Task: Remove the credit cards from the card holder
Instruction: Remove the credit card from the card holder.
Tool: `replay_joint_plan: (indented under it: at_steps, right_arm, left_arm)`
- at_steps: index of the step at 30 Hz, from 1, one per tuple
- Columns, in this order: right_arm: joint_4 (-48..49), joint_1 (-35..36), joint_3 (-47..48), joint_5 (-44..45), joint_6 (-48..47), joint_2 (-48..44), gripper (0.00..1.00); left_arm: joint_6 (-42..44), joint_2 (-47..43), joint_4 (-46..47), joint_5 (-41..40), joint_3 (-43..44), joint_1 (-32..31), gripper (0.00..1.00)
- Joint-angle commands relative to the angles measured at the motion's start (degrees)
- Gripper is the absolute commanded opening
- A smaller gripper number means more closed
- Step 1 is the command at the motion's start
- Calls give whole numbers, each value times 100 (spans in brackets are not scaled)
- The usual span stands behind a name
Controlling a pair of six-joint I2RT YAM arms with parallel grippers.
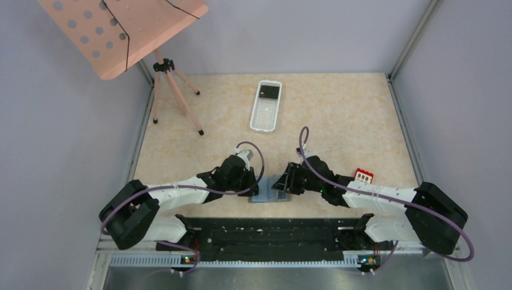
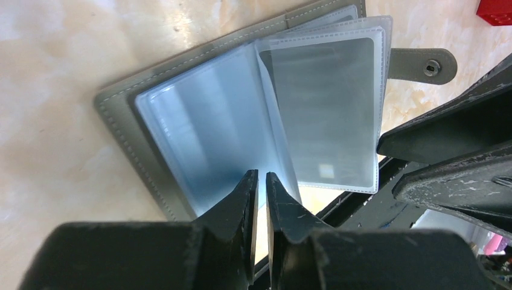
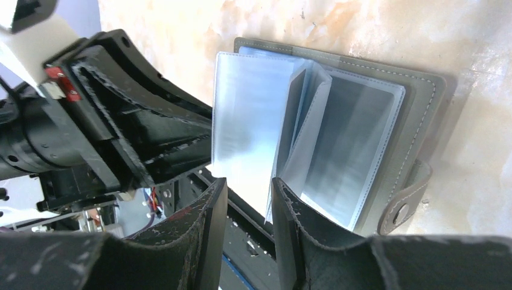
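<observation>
The card holder (image 1: 273, 193) lies open on the table between both grippers, its grey cover (image 2: 121, 121) flat and clear pocket leaves (image 2: 326, 109) fanned up. My left gripper (image 2: 261, 179) is almost shut, its tips just apart by the near edge of the left bluish-white leaf (image 2: 211, 127). I cannot tell whether a card sits inside that leaf. My right gripper (image 3: 249, 187) stands open at the holder's (image 3: 422, 121) near edge, the leaves' lower corner just beyond its tips. A small red box with white squares lies on the table to the right.
A white perforated basket (image 1: 266, 106) holding a dark flat thing stands at the back centre. A pink perforated stand (image 1: 121, 30) on a tripod (image 1: 175, 90) occupies the back left. The black rail (image 1: 272, 232) runs along the near edge just below the holder.
</observation>
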Motion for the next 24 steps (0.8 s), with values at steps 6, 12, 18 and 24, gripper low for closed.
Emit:
replay_joint_plan:
  at_steps: [6, 12, 18, 24]
  right_arm:
    - [139, 110, 289, 82, 10, 43, 33]
    - [126, 111, 307, 105, -2, 44, 33]
    - [16, 110, 405, 133, -32, 119, 33]
    - [-2, 108, 476, 177, -37, 227, 33]
  left_arm:
    - [0, -1029, -1093, -798, 295, 259, 20]
    - [9, -1215, -1230, -820, 355, 313, 24]
    - [243, -1165, -1428, -780, 545, 321, 38]
    - [305, -932, -1348, -693, 478, 429, 38]
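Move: The card holder lies open between the hands, its middle about 5 cm right of the left hand, 2 cm ahead and 2 cm below; its left page lies under that hand, its middle about 2 cm ahead. The raised clear page stands some 6 cm to the left hand's right and 2 cm ahead, about level in height. From the right hand the card holder's middle lies about 3 cm left, level fore and aft, and 3 cm below. The left hand lifts away from the left page, about 5 cm up, left and somewhat forward, fingers parting. ##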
